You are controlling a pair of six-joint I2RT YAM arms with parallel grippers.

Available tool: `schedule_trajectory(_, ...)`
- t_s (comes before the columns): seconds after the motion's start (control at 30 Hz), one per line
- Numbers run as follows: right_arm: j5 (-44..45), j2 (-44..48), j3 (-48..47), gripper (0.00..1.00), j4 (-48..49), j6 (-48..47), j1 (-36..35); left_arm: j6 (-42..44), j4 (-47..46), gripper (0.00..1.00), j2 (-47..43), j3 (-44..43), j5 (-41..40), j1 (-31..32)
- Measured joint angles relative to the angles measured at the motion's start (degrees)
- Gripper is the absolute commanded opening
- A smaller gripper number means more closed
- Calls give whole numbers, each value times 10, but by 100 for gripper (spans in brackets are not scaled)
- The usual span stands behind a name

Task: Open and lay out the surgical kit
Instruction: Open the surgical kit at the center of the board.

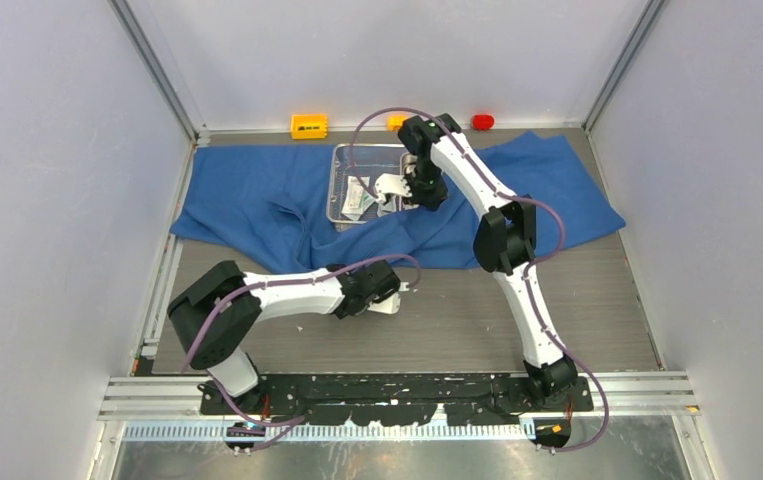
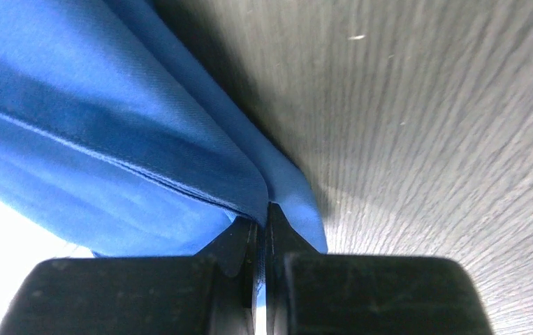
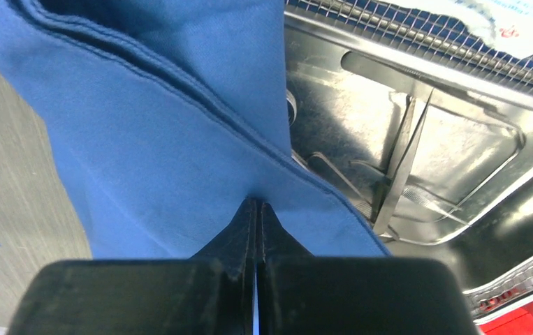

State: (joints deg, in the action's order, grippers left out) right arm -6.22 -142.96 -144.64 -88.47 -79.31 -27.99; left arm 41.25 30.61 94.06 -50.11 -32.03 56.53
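The surgical kit's blue cloth wrap lies spread across the back of the table. Uncovered in its middle is the steel mesh tray, holding white packets. My right gripper hangs over the tray's right side. In the right wrist view it is shut on a fold of the cloth. Beside that fold sits the smaller steel pan with thin scissors and forceps, inside the mesh tray. My left gripper is low near the cloth's front edge, shut on a cloth hem.
A yellow block, an orange block and a red block stand along the back wall behind the cloth. Bare grey table lies in front of the cloth. Walls enclose the left, right and back.
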Motion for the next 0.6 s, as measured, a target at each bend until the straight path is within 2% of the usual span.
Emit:
schedule_trajectory(0.2, -21, 54, 45, 1, 6, 41, 16, 0, 2, 0, -45, 0, 23, -28)
schedule_trajectory(0.23, -24, 65, 49, 4, 7, 46, 20, 0, 3, 0, -52, 0, 26, -31)
schedule_trajectory(0.37, -39, 109, 62, 45, 28, 72, 36, 9, 0, 0, -74, 2, 29, -34)
schedule_trajectory(0.4, -43, 114, 62, 51, 36, 78, 39, 12, -3, 0, -77, 5, 28, -34)
schedule_trajectory(0.5, -53, 107, 40, 63, 49, 94, 45, 25, -13, 0, -88, 17, 26, -33)
schedule_trajectory(0.6, -66, 86, 9, 67, 56, 111, 44, 37, -19, 0, -113, 24, 22, -33)
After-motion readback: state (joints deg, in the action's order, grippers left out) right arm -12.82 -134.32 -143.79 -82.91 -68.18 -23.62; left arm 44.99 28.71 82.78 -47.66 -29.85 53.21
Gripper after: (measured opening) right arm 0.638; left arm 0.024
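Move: My right fingers are shut down at the blue drape, whose folded edge across the steel pan lies about 4 cm ahead, 1 cm left and just below. The pan's middle is some 7 cm ahead and 2 cm left; the gauze lies roughly 3 cm ahead and 11 cm left. From my left hand, already pinching the drape, that edge is about 21 cm ahead and 20 cm right, and the mesh tray's middle about 20 cm ahead, 11 cm right. I raise my right hand off the drape, about 7 cm up, easing back and to the right at first with the fingers shut, then curving forward again as they open about two-thirds and the wrist tilts and turns clockwise, some 20 degrees in all. Meanwhile my left hand keeps its pinch on the drape and lifts it about 4 cm. ##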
